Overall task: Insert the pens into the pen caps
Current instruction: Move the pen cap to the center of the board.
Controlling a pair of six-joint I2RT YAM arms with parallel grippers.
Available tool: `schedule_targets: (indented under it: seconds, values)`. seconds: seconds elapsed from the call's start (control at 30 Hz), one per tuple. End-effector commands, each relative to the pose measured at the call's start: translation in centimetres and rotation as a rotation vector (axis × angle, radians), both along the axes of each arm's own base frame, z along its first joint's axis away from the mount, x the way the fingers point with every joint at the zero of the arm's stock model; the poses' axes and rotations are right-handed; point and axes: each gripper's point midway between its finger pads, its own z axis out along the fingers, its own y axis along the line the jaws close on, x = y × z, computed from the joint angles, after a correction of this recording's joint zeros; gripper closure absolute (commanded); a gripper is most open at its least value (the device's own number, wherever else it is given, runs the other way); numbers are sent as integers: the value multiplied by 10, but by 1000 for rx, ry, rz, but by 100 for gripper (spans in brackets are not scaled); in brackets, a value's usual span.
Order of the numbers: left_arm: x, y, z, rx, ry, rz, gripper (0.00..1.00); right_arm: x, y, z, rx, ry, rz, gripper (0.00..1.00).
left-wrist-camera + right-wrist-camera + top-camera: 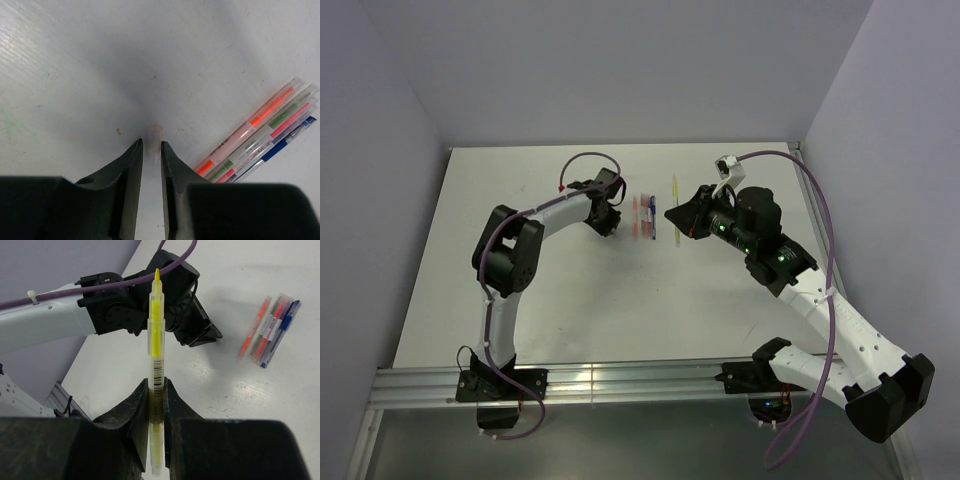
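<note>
A clear, faintly tinted pen cap (155, 134) lies on the white table between the fingertips of my left gripper (151, 145), and the jaws stand slightly open around it. Just right of it lies a tight row of several pens (260, 140) in orange, green, red and blue. My right gripper (156, 390) is shut on a yellow pen (156, 340), whose bare tip points to the back of the table. From above, the yellow pen (675, 188) sticks out past the right gripper (682, 222), with the pens (643, 216) between both grippers.
The table (520, 300) ends at grey walls at the back and on both sides. An aluminium rail (620, 385) runs along the near edge, where the arm bases stand. A purple cable (820, 230) loops over the right arm.
</note>
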Motion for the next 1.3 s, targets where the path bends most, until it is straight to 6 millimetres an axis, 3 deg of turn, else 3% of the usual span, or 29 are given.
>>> schedule_targets:
  seconds: [0.0,0.23,0.4,0.53,0.63,0.83,0.93,1.1,1.17,1.27]
  values:
    - [-13,25,-19,165,74,-4,73,0,-3,13,19,-56,0,100]
    - [-29,40,-18,203,104,64,75,0,-1,12,25,-57,10,100]
    - [-28,38,-15,198,89,68,75,0,-1,12,22,-59,7,100]
    - [-24,36,-6,203,61,50,68,0,-1,12,23,-61,6,100]
    - [-21,35,4,208,40,40,54,0,-1,14,24,-65,7,100]
    - [-15,42,33,261,-25,-18,49,0,-2,14,24,-66,3,100]
    - [-4,53,64,363,-125,-155,50,-1,-4,16,22,-72,-4,100]
    - [17,51,128,512,-383,-548,35,-3,-8,21,26,-86,-16,100]
    - [23,48,140,571,-417,-713,33,-4,-8,24,31,-94,-12,100]
    - [17,24,136,570,-455,-1048,31,-4,-8,23,30,-91,-12,100]
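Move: The pen cap is already between the left fingertips, at board level; its resting place is about 2 cm to the left. The orange pen lies some 5 cm to that hand's right and 5 cm ahead, the pink pen about 7 cm right and the blue pen 9 cm right, both also 5 cm ahead. From the right hand, the cap is roughly 15 cm ahead, 14 cm left and 27 cm below. The left hand slides the pen cap about 2 cm left, opens, then rises some 11 cm, turning clockwise. ##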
